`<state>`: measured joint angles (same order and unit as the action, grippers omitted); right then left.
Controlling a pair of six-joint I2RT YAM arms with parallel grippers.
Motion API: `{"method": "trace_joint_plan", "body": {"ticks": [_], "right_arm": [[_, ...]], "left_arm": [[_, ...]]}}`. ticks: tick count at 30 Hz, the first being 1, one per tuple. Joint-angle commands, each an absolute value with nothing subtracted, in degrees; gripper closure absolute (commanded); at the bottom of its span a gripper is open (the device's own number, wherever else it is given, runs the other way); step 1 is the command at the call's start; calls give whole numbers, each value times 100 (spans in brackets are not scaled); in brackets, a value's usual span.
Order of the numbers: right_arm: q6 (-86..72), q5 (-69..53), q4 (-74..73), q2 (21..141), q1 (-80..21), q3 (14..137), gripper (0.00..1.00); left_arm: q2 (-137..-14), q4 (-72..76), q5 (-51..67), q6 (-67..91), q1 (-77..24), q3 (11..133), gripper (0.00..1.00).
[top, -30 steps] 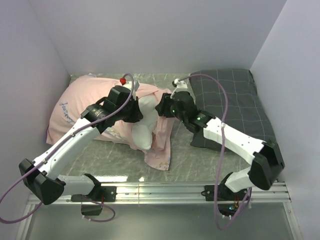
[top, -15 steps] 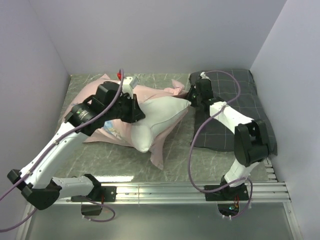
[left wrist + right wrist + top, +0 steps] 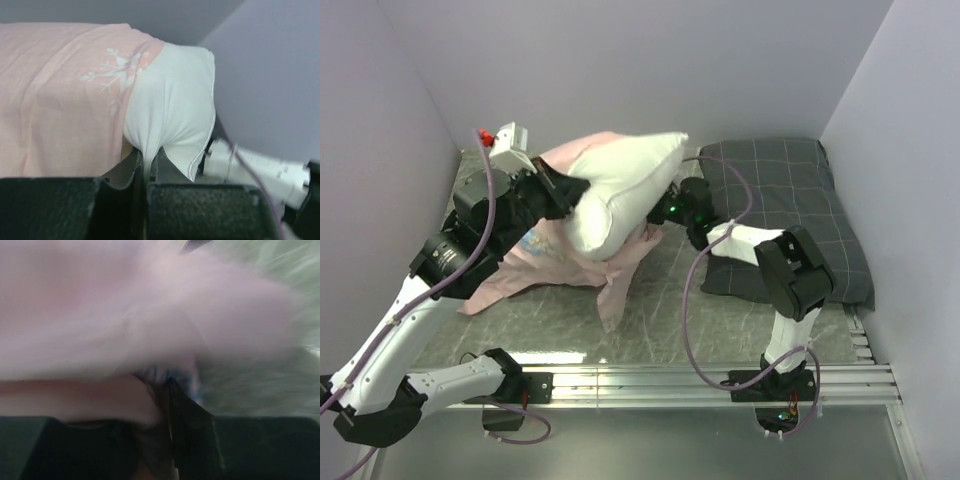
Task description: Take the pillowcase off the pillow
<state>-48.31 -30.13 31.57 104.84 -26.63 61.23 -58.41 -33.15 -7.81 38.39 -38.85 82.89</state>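
Note:
The white pillow (image 3: 620, 190) is lifted off the table, tilted, with its corner up at the back. My left gripper (image 3: 563, 192) is raised and shut on a pinch of the pillow's white fabric (image 3: 165, 120), seen between its jaws in the left wrist view. The pink pillowcase (image 3: 545, 262) hangs below and behind the pillow, and still covers its left part (image 3: 60, 100), where a white snowflake print shows. My right gripper (image 3: 665, 212) is under the pillow's right end. In the blurred right wrist view, pink pillowcase cloth (image 3: 125, 330) is between its partly open jaws.
A dark grey checked pillow (image 3: 790, 210) lies at the right, under the right arm. The table top (image 3: 670, 320) is grey marbled. A metal rail (image 3: 650, 380) runs along the near edge. Walls close in at the left, back and right.
My left arm has lifted the pillow up. My right gripper has moved from the grey pillow's edge to under the white pillow. More white pillow shows.

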Motion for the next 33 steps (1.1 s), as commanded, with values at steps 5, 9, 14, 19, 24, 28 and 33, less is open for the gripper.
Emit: {"method": "trace_joint_plan", "body": {"ticks": [5,9,14,19,24,28,33], "right_arm": [[-4827,-2603,4063,10214,-3506,5511,41],[-4281,-1786,3569,9827,-3735,5169,34],[-4219,-494,3181,8951,-3937,4247,32],[-4377,272,3157,7791,-4280,3201,32],[-4228,896,2200,6226,-4702,2839,30],[-3964,1413,831,4584,-4755,3128,23],[-3051,1653,211,4411,-4746,4014,12]], "left_arm": [[-6599,-642,-2531,4755,-3894,8788,100],[-7240,-554,-2882,4632,-3929,8868,100],[-7760,-519,-3059,4579,-3929,8754,99],[-8244,-475,-3024,4544,-3920,8719,99],[-8516,-397,-2735,4535,-3920,8535,100],[-8604,-229,-2444,4535,-3937,8192,100],[-8675,-97,-2154,4597,-3973,7981,100]]}}
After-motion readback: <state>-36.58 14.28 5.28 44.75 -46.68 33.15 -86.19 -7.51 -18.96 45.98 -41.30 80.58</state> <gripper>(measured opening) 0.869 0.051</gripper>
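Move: The left hand, high up, already pinches the pillow; the pillow's bare end bulges about 8 cm ahead, 10 cm right and 10 cm lower. The grey cushion it is carried towards lies some 20 cm ahead, 53 cm right and 38 cm below. From the right hand, the pillowcase's hanging flap is roughly 13 cm back, 10 cm left and 12 cm down, with the grey cushion 33 cm right, 5 cm farther out and 12 cm lower. Left arm swings pinched pillow about 15 cm forward, then right and down; right arm draws back, opening wide. ##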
